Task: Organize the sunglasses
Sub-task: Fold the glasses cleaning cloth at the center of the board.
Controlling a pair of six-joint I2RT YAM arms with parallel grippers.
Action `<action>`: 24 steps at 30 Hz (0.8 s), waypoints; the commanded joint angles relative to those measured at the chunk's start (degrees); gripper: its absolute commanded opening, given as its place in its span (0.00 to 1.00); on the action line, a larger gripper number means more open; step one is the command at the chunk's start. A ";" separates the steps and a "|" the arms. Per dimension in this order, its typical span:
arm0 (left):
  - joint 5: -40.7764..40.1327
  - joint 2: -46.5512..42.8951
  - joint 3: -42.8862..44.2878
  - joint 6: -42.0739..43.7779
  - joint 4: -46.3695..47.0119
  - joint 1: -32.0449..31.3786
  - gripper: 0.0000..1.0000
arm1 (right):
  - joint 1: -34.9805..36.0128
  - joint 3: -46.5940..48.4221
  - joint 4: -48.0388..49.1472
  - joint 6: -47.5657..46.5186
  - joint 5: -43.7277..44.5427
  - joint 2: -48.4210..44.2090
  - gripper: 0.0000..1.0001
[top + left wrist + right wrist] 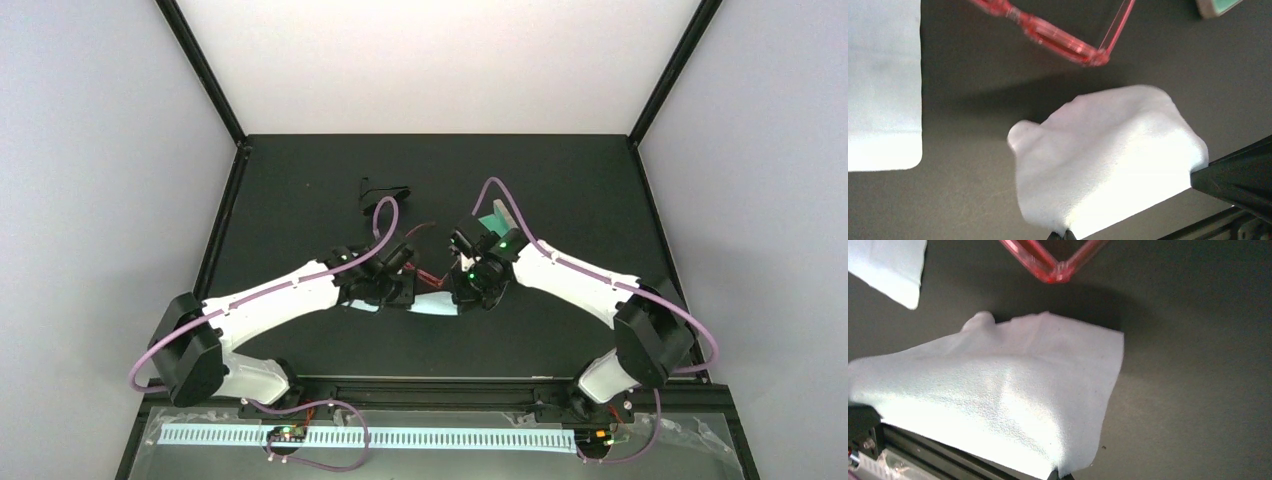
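The sunglasses (1058,37), thin red-pink frame with slim arms, lie on the dark mat just beyond a pale cloth (1108,160). In the right wrist view only one corner of the sunglasses (1050,265) shows above the same cloth (998,395). My left gripper (1062,235) is shut on one edge of the cloth, and my right gripper (1060,474) is shut on another corner. The cloth is stretched taut between them, slightly raised. From above, both arms meet at mid-table over the cloth (435,305), and the sunglasses (428,272) are mostly hidden between the wrists.
A second pale cloth (883,85) lies flat on the mat to the left, also showing as a corner of the second cloth (888,270). A teal case (495,218) sits behind the right wrist. A black object (380,195) lies farther back on the left. The table's front rail (923,450) is close.
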 commanded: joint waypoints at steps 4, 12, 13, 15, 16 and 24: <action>5.13 -3.53 -6.85 -1.93 2.66 -0.12 0.02 | 2.15 -3.62 3.29 -0.73 -9.06 3.41 0.01; 10.09 -6.39 -13.12 -4.50 4.99 -1.03 0.02 | 3.38 -7.80 3.25 2.57 -10.59 3.96 0.01; 10.55 -6.16 -13.39 -4.62 5.38 -1.12 0.02 | 3.38 -8.09 3.12 2.51 -10.98 4.23 0.01; 11.22 -5.12 -13.32 -4.61 5.85 -1.26 0.01 | 3.39 -8.71 3.50 2.45 -11.79 4.84 0.01; 11.46 -4.73 -13.21 -4.53 5.93 -1.30 0.02 | 3.39 -8.86 3.92 2.48 -12.14 5.15 0.01; 11.09 0.03 -9.77 -2.69 5.02 -1.31 0.01 | 3.39 -5.68 3.26 2.59 -10.43 7.16 0.01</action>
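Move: Both hands hold the cleaning cloth up by its near corners. The board spot it goes to is centred about 2 cm back and 5 cm right of the left hand, 9 cm below it, and about 2 cm back, 6 cm left and 7 cm below the right. From the left hand, the red glasses lie some 13 cm ahead, 2 cm right; the second cloth is 10 cm ahead, 12 cm left. The green case is about 20 cm ahead and 8 cm right of the right hand. Back and down together, both arms draw the cloth's near edge away from the red glasses and onto the bare board, about 6 cm each way, while their fingertips tilt some 15 degrees towards the bases. Both grippers stay shut; the right keeps its corner pinched, and the left ends just off its own. ##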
